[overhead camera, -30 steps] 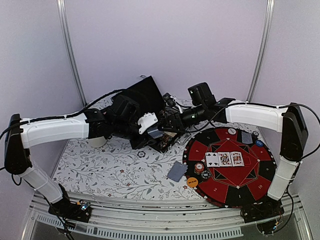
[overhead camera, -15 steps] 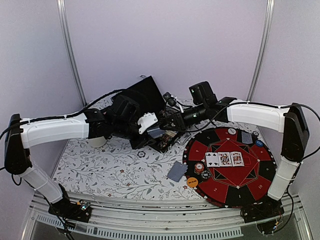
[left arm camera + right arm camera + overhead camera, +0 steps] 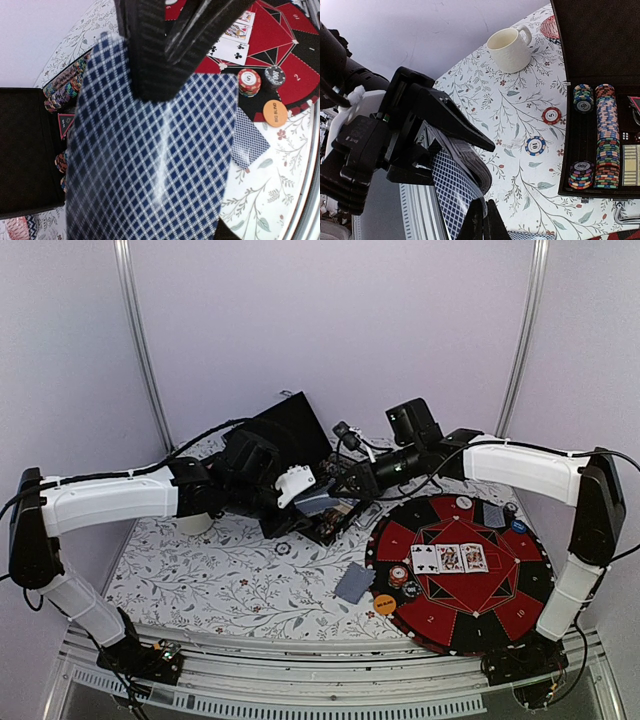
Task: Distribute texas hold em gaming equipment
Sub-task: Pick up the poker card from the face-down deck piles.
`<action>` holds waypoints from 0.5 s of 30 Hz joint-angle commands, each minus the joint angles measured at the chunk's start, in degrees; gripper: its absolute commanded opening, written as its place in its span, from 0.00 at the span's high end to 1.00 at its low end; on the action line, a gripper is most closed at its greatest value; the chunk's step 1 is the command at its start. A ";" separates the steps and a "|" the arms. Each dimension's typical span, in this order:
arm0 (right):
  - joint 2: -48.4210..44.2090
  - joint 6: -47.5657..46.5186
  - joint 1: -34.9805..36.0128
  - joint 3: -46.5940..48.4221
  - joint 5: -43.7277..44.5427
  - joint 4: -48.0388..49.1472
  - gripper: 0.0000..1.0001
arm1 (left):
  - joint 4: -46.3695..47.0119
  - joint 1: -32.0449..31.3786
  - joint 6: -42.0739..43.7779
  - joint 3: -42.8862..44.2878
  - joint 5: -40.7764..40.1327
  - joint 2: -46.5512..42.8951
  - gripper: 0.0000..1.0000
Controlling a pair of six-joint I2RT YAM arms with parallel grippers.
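Note:
My left gripper (image 3: 303,497) is shut on a deck of playing cards (image 3: 472,160), held above the flowered cloth; one of its black fingers (image 3: 447,117) lies along the top of the deck. My right gripper (image 3: 484,216) is shut on the edge of the deck's top card (image 3: 451,202), which has a blue lattice back. That card (image 3: 150,160) fills the left wrist view and hides the left fingertips. On the round red-and-black mat (image 3: 505,595) lie three face-up cards (image 3: 449,558), a chip stack (image 3: 399,576) and an orange button (image 3: 385,605).
A face-down card (image 3: 354,584) lies beside the mat. The open black case (image 3: 600,60) holds rows of chips (image 3: 606,142). Two loose chips (image 3: 551,115) (image 3: 534,146) and a cream cup (image 3: 510,47) stand on the cloth. White (image 3: 464,503) and blue (image 3: 518,526) buttons sit at the mat's far edge.
My right gripper has closed on the top card's edge, and its arm has drawn slightly to the right. The left arm and deck have stayed still.

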 commanded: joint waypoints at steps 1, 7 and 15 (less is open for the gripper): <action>-3.01 -1.62 -1.14 1.66 1.33 -2.94 0.98 | 1.06 -0.33 0.00 -0.27 0.68 0.26 0.56; -7.00 -0.53 -3.85 -0.13 -0.77 -2.02 0.98 | 1.10 -0.31 -0.10 -0.29 0.45 0.17 0.56; -14.28 1.69 -10.05 -4.05 0.18 -5.72 0.98 | 1.10 -0.33 -0.26 -0.29 0.29 0.04 0.56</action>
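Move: The right hand already has the card pinched, with the deck it comes from held in the left fingers: the deck's middle lies about 5 cm to the right hand's left, 1 cm back and 3 cm below. From the right hand the open chip case is some 11 cm ahead and 19 cm down, the face-up cards 27 cm right and 4 cm back, and the face-down cards 5 cm right and 10 cm back, both 20 cm down. The deck sits about 3 cm right of the left hand, 1 cm ahead and 2 cm below. Fingers staying shut on the end of the card, the right hand draws it off the deck, starting slowly and then speeding up, about 5.5 cm to the right and as much upward with a little forward, while the wrist swings slightly clockwise. The left hand stays in place and keeps its grip on the rest of the deck, so the card slides out and away from it over the chip case. ##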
